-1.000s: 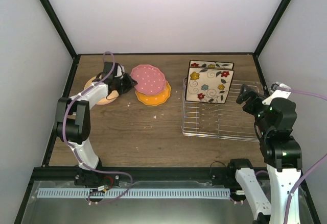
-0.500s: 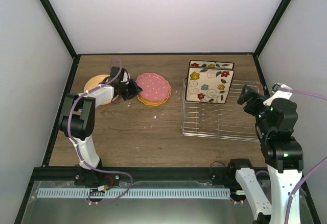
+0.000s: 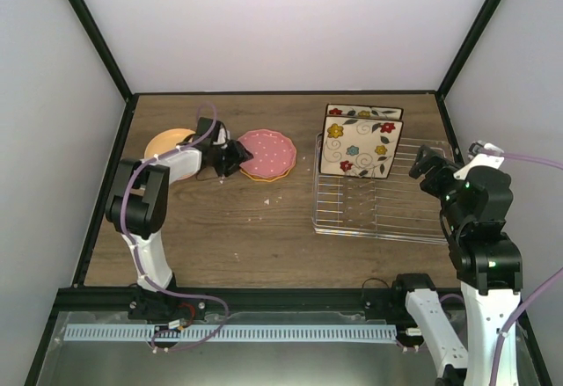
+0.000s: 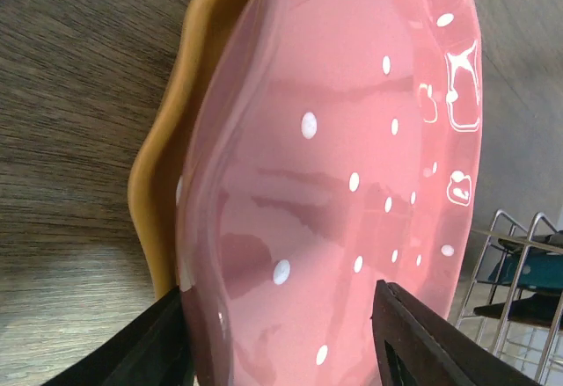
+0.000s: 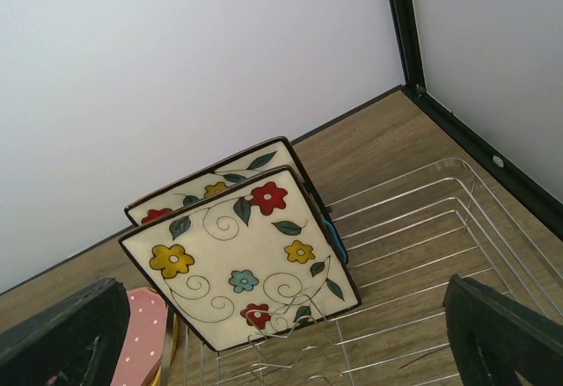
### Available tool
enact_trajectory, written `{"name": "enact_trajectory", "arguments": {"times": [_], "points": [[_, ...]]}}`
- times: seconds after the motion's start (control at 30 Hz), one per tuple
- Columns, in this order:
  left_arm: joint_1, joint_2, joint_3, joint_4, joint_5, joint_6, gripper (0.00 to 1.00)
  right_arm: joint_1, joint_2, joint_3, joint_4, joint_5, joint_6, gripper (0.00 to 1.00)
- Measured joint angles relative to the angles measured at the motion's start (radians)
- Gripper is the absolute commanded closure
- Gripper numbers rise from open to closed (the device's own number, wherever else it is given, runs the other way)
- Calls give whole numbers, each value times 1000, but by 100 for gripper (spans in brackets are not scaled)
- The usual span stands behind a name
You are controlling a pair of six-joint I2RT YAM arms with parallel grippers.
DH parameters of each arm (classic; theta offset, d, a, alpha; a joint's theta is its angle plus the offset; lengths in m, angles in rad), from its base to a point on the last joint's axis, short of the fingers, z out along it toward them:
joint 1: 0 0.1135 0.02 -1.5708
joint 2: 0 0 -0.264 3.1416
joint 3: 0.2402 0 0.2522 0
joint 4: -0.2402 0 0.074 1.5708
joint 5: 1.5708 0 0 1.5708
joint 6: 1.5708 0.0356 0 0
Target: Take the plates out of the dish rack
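Note:
A dotted dark pink plate (image 3: pixel 269 150) (image 4: pixel 352 140) lies flat on an orange plate (image 3: pixel 262 176) (image 4: pixel 163 166) at mid-left of the table. My left gripper (image 3: pixel 235 155) (image 4: pixel 280 291) is open, its jaws spread either side of the pink plate's left rim. Two square cream flower plates (image 3: pixel 355 147) (image 5: pixel 246 258) stand upright at the back of the silver dish rack (image 3: pixel 378 214) (image 5: pixel 440 228). A sliver of teal plate (image 5: pixel 339 241) shows between the two. My right gripper (image 3: pixel 426 164) (image 5: pixel 286 316) hovers open at the rack's right side, holding nothing.
Another orange round plate (image 3: pixel 164 145) lies behind the left forearm near the left wall. Black frame posts and white walls close in the back and sides. A few crumbs (image 3: pixel 266 200) dot the wood in front of the stacked plates.
The left gripper lowered the tilted dotted pink plate flat onto the orange plate, shifting slightly right, and its jaws have spread apart. The right arm has barely moved.

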State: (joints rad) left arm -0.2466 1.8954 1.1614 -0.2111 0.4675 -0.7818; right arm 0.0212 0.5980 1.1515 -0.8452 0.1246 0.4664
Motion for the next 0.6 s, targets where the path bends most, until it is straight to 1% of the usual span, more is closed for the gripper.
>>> {"name": "enact_trajectory", "arguments": {"times": [0.07,0.17,0.27,0.6], "points": [[-2,0,2,0,-2,6,31,0,3,0,0,0,-2,0],[-8,0,9,0,3,15,13,0,8,0,0,0,-3,0],[-17,0,29,-13,-3,27,1,0,14,0,1,0,-5,0],[-36,-8,74,-122,-106,98,0,0,20,0,1,0,-14,0]]}}
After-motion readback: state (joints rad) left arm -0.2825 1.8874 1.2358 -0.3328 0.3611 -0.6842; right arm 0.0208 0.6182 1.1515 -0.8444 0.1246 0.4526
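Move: The dark-pink dotted plate's middle is about 6 cm to the left hand's right, 1 cm ahead and 2 cm below, its left rim between the already loosening fingers. The orange plate lies under it, roughly 6 cm right, level fore and aft, 4 cm down. The yellow plate is some 16 cm left, 2 cm ahead and 4 cm down. From the right hand, the dotted plate is about 22 cm ahead, 35 cm left and 33 cm below. Lifting barely 1 cm and easing a little to its right and back again, the left hand otherwise stays at the dotted plate's left rim while its fingers go on opening, from about half to fully wide, to let the plate go onto the orange one. Near the end the wrist rolls some 8 degrees, its left side rising; the rim remains between the spread fingers. ##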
